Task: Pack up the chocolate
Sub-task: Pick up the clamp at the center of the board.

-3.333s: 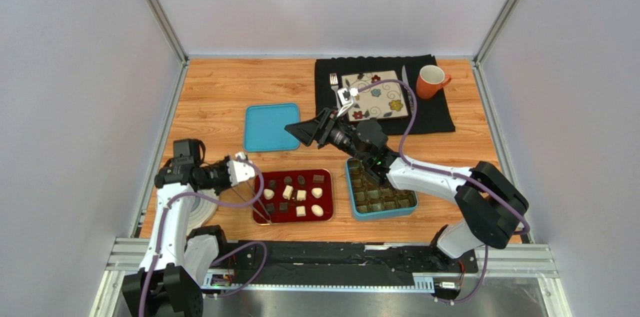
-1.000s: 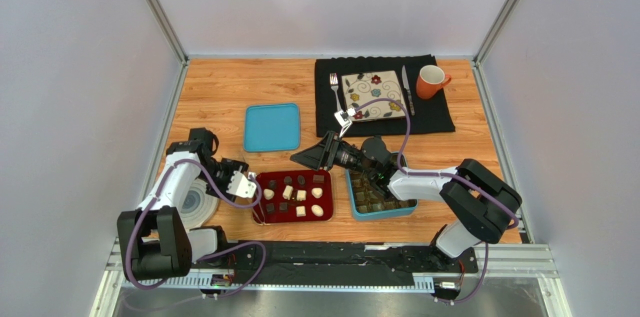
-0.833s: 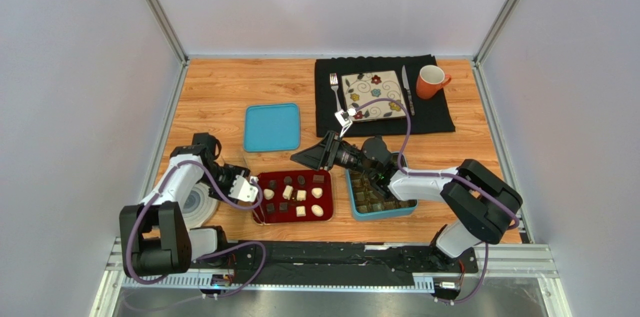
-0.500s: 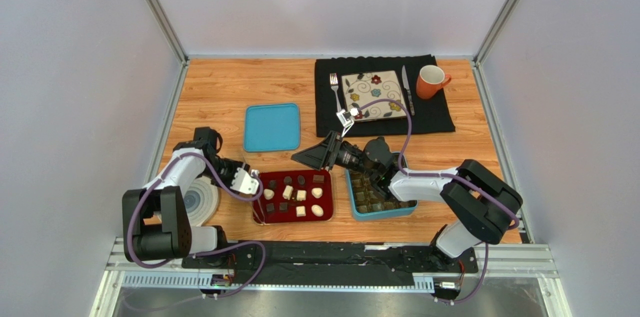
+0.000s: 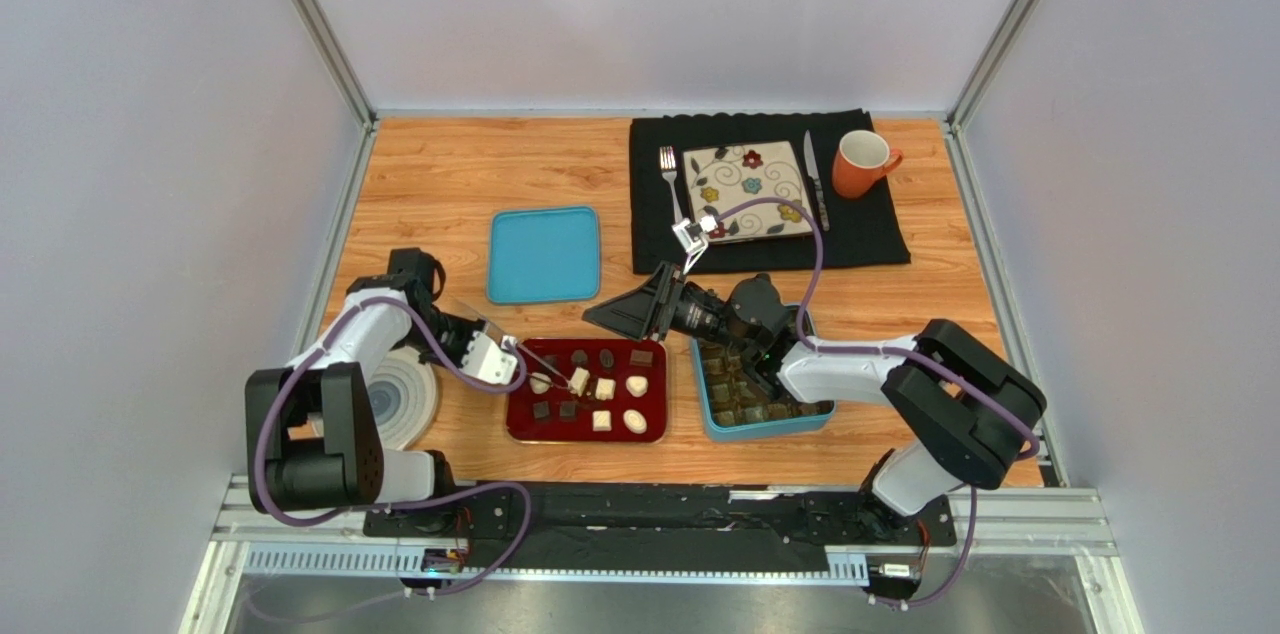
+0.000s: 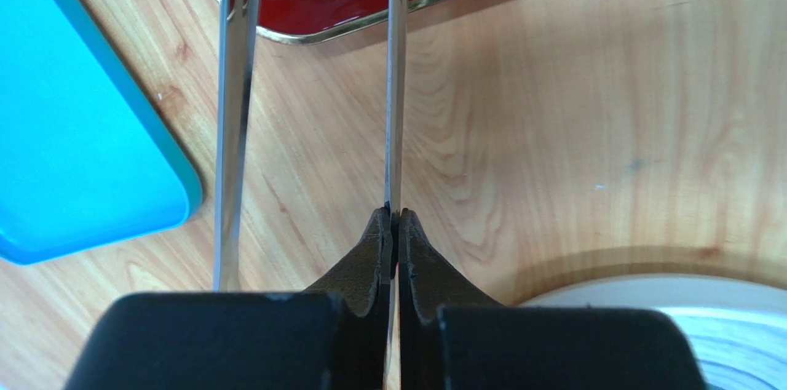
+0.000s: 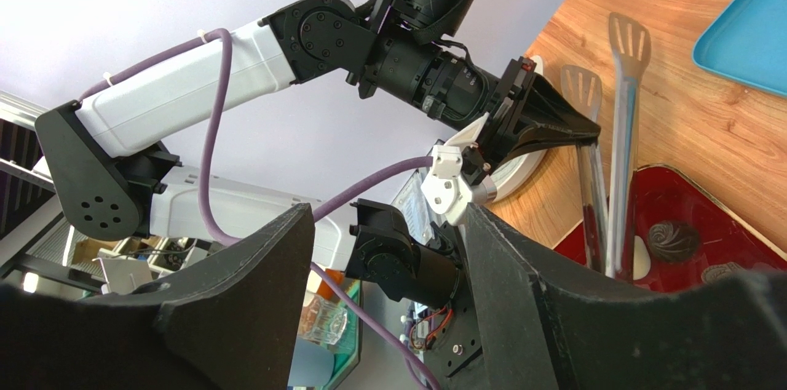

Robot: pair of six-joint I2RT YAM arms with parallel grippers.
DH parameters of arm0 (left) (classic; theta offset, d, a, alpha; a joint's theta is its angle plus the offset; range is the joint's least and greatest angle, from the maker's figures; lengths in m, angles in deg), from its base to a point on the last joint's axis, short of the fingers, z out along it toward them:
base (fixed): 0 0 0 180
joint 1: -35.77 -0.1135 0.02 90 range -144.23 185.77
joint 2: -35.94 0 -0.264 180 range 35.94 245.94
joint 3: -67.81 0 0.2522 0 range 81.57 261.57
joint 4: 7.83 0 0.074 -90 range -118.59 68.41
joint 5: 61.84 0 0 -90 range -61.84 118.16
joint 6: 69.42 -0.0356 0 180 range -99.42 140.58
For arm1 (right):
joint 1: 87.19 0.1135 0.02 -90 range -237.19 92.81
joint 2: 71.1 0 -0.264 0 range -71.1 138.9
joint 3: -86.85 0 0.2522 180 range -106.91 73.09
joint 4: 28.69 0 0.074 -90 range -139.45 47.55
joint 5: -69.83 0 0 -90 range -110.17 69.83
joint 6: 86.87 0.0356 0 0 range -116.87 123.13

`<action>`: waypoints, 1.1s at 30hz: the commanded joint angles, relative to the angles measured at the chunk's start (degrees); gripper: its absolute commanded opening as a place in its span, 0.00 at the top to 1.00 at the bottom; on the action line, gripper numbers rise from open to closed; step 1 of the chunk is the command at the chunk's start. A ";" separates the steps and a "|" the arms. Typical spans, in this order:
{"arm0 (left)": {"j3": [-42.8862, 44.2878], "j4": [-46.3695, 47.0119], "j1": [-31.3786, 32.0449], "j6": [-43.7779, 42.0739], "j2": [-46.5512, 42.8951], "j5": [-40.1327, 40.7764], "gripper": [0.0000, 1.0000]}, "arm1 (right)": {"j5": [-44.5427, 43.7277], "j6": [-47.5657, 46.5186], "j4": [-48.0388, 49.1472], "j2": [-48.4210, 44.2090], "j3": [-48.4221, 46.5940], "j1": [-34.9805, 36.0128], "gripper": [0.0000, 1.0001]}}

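The chocolate (image 5: 604, 390), several dark and cream pieces, lies on a red tray (image 5: 519, 427) near the front edge. My left gripper (image 5: 496, 358) sits just left of the tray. It is shut on one arm of a pair of metal tongs (image 5: 538, 369), whose joined end reaches over the tray's left part. In the left wrist view the gripper (image 6: 395, 216) pinches the thin tong arm (image 6: 395, 85), and the other arm (image 6: 236, 85) stands free. My right gripper (image 5: 616, 312) hangs open and empty behind the tray. In its own view, the gripper (image 7: 383, 224) faces the tongs (image 7: 621, 132).
A blue box (image 5: 703, 402) with dark compartments stands right of the tray, under my right arm. Its flat blue lid (image 5: 544, 255) lies behind the tray. A white round dish (image 5: 394, 402) sits by the left arm. A black mat (image 5: 872, 237) at the back holds a flowered plate, cutlery and an orange mug (image 5: 863, 162).
My left gripper has closed on the tongs, which now point over the tray's left part instead of lying at its left edge. The right arm has barely moved.
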 commanded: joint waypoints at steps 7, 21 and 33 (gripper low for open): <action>19.47 -31.40 0.05 0.11 -3.88 -12.84 0.99 | -0.26 -11.95 -16.59 -10.14 -7.50 -0.12 0.29; 32.33 -32.34 0.05 63.66 -2.13 -57.20 1.00 | -12.84 -39.99 -54.94 -36.16 -11.30 -1.53 0.02; 30.05 -24.28 6.36 92.92 -1.94 -78.18 1.00 | 2.01 -44.83 -52.92 -25.63 -14.45 -1.53 0.00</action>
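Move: The left hand already pinches the clamp just above the table. From it, the open right gripper, which it heads for, is about 20 cm to the right, 3 cm back and 20 cm higher. The red tray's middle lies some 17 cm right and 8 cm back, the blue tray's about 12 cm right and 10 cm ahead. From the right hand, the clamp's middle is roughly 12 cm left, 2 cm ahead and 21 cm below. Up first and then to the right, the left hand lifts the clamp about 25 cm and carries it some 15 cm over towards the right gripper, grip kept shut, while the wrist swings from pointing down to pointing level rightward, bringing the clamp's handle end up. The right hand opens fully, rises about 12 cm while backing off rightward, then sinks about 9 cm, edging left again, fingers tipping downward. ##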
